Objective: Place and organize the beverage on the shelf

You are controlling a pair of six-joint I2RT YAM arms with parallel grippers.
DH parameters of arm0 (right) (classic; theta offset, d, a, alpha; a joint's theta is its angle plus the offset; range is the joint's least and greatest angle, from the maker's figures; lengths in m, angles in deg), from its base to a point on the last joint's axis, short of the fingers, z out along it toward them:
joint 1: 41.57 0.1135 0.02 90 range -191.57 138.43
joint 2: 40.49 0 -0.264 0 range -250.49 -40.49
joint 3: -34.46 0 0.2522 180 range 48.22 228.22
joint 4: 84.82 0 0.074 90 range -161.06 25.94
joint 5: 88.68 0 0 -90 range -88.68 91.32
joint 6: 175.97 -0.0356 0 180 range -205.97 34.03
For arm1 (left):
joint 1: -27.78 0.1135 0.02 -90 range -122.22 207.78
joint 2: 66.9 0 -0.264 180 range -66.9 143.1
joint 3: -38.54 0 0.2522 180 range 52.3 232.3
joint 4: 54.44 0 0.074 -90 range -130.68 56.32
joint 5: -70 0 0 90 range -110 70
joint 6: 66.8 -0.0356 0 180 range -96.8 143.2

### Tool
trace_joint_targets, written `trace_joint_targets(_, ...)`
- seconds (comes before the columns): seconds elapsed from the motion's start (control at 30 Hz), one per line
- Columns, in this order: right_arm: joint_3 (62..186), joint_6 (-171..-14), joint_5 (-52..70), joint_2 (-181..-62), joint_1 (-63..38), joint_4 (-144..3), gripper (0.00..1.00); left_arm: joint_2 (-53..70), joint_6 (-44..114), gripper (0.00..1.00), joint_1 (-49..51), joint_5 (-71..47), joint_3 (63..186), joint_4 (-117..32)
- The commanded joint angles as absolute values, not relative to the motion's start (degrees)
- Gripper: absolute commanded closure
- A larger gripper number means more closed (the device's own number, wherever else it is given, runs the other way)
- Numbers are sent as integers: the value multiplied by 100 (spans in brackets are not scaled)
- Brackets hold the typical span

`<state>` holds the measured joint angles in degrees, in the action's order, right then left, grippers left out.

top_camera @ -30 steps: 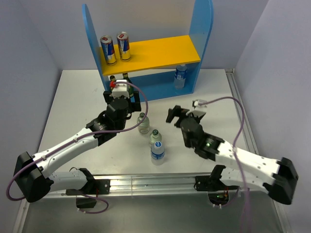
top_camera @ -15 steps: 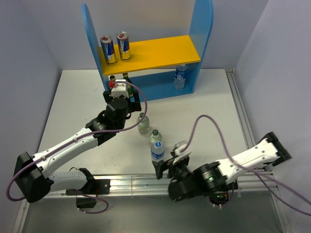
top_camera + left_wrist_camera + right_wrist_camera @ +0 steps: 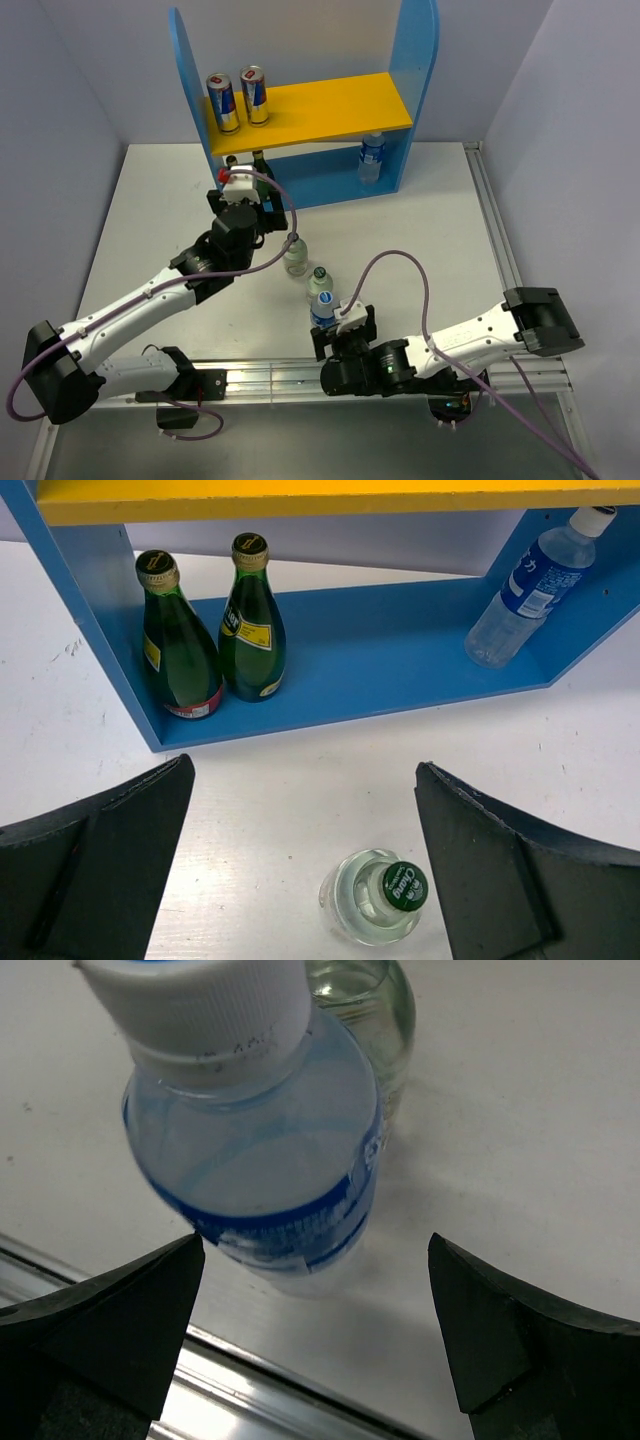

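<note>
The shelf [image 3: 410,80] holds two cans [image 3: 222,102] on its yellow board, and one water bottle [image 3: 371,158] [image 3: 530,590] on its blue bottom board [image 3: 400,650]. On the table stand two pale-green bottles [image 3: 295,255] [image 3: 319,281] and a second water bottle [image 3: 323,312] [image 3: 260,1160]. My left gripper [image 3: 270,210] [image 3: 305,780] is open just short of the shelf. A green-capped bottle [image 3: 375,895] stands below it, nearer the right finger. My right gripper [image 3: 338,332] [image 3: 315,1250] is open, low at the near edge, with the water bottle just ahead of its fingers and untouched.
Two dark green gold-necked bottles [image 3: 180,650] [image 3: 252,630] stand at the left end of the bottom board. A metal rail [image 3: 250,1380] runs along the table's near edge, right under my right gripper. The right arm's cable [image 3: 400,262] loops over the table.
My right arm swung from mid-table down to the near edge and now faces the water bottle. My left gripper barely moved. No bottle moved.
</note>
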<state>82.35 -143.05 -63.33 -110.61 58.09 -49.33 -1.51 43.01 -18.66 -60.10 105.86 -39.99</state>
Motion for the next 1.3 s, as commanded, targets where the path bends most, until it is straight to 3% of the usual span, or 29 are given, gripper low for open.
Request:
trace_joint_targets(0.0,8004,-13189,-6153,-11185,5503,-6831,0,-265,4341,1,-1845,-5946,10539,-4156)
trace_joint_targets(0.33,7889,-12157,-6002,-12002,4739,-8625,4,-318,4306,1,-1845,-5981,10416,-4200)
trace_joint_targets(0.5,7793,-12350,-6451,-12117,4509,-8741,44,-326,4271,1,-1845,-5990,10389,-4200)
trace_joint_targets(0.63,7854,-12718,-6758,-11802,4509,-7850,79,-370,4245,1,-1845,-5990,10354,-4244)
trace_joint_targets(0.67,7897,-13137,-6855,-11679,4509,-7488,100,-370,4245,1,-1845,-5999,10354,-4244)
trace_joint_targets(0.73,8082,-13710,-7197,-11257,4518,-6184,100,-370,4253,1,-1845,-5982,10345,-4244)
trace_joint_targets(0.83,8170,-13933,-7383,-10651,4431,-5543,100,-379,4245,1,-1845,-5973,10302,-4322)
trace_joint_targets(1.07,7599,-11183,-5935,-9507,2894,-8282,100,-327,4262,1,-1793,-5780,10249,-4498)
trace_joint_targets(1.27,8301,-10400,-4573,-10558,1347,-9355,100,-177,4262,1,-1670,-5708,10266,-4631)
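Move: The open right hand is just short of the blue-labelled Pocari bottle, which stands about 6 cm ahead and 3 cm to its left, its middle roughly 1 cm lower. Beyond it are two green-capped bottles: the near one about 14 cm ahead and 4 cm left of the hand, the far one some 22 cm ahead and 9 cm left. From the left hand, the Pocari bottle lies roughly 17 cm back, 18 cm right and 19 cm below. Right hand reaches forward-left, grips the Pocari bottle, then carries it some 15 cm right, forward and up. ##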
